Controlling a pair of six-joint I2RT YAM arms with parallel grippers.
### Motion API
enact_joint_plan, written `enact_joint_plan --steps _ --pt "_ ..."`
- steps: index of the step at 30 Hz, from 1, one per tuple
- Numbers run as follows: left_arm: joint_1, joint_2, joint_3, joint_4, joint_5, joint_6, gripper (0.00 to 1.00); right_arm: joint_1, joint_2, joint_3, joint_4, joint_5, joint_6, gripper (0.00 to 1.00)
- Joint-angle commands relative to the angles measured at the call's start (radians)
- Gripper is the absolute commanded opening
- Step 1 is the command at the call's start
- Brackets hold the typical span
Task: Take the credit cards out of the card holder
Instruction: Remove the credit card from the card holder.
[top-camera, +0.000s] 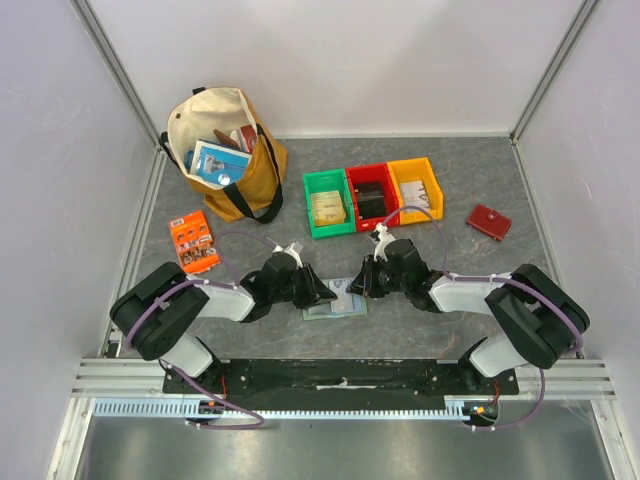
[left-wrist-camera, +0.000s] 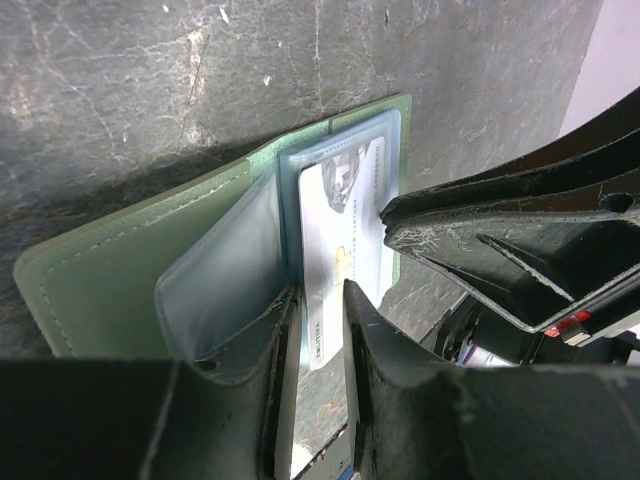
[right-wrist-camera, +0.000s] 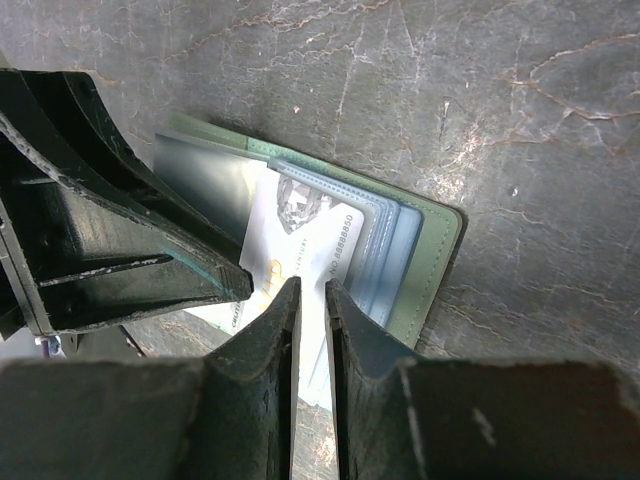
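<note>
The sage-green card holder (top-camera: 345, 300) lies open on the table between my two grippers. Its green cover (left-wrist-camera: 110, 280) and pale blue pockets show in the left wrist view, and its cover (right-wrist-camera: 432, 262) in the right wrist view. A white credit card (left-wrist-camera: 345, 210) sticks partway out of a pocket toward the near edge; it also shows in the right wrist view (right-wrist-camera: 300, 230). My left gripper (left-wrist-camera: 318, 310) is slightly open over the card's near corner, one finger on a pocket flap. My right gripper (right-wrist-camera: 311, 295) has its jaws almost together, tips down on the card's face.
A tan tote bag (top-camera: 225, 150) with items stands back left. Green (top-camera: 328, 203), red (top-camera: 372, 195) and yellow (top-camera: 415, 187) bins sit behind the grippers. A small red wallet (top-camera: 489, 221) lies at right, an orange packet (top-camera: 194, 242) at left.
</note>
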Motion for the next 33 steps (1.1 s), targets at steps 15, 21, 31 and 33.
enact_joint_plan --steps 15,21,31,33 --pt "0.020 -0.056 -0.069 0.064 0.024 -0.065 0.02 -0.019 0.062 -0.030 -0.079 0.003 -0.007 0.19" --pt "0.026 -0.081 -0.101 0.044 0.018 -0.081 0.02 -0.030 0.064 -0.030 -0.087 0.006 -0.002 0.17" --pt "0.029 -0.087 -0.115 0.012 0.011 -0.062 0.02 -0.035 -0.034 0.019 -0.194 -0.022 -0.027 0.17" --pt "0.029 -0.084 -0.104 0.004 0.015 -0.048 0.02 -0.035 -0.074 0.044 -0.231 -0.038 -0.034 0.22"
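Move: The credit card lies in the open card holder, its near edge at the left gripper's parted fingertips; its middle is about 2 cm to that gripper's right, level with it and 1 cm lower. The card holder's middle is some 1 cm right and 2 cm below. The green box stands about 21 cm ahead, the red box 22 cm ahead and 9 cm right. From the right gripper the card is about 2 cm left and 1 cm lower. Close the left fingers from about a third open to shut, pinching the card's left edge, then draw the card about 2 cm to the left and 1 cm back towards the arm's base, keeping the wrist nearly as it is. Hold the right gripper in place with its fingertips against the holder's sleeve, letting it ease back half a centimetre only at the very end. ##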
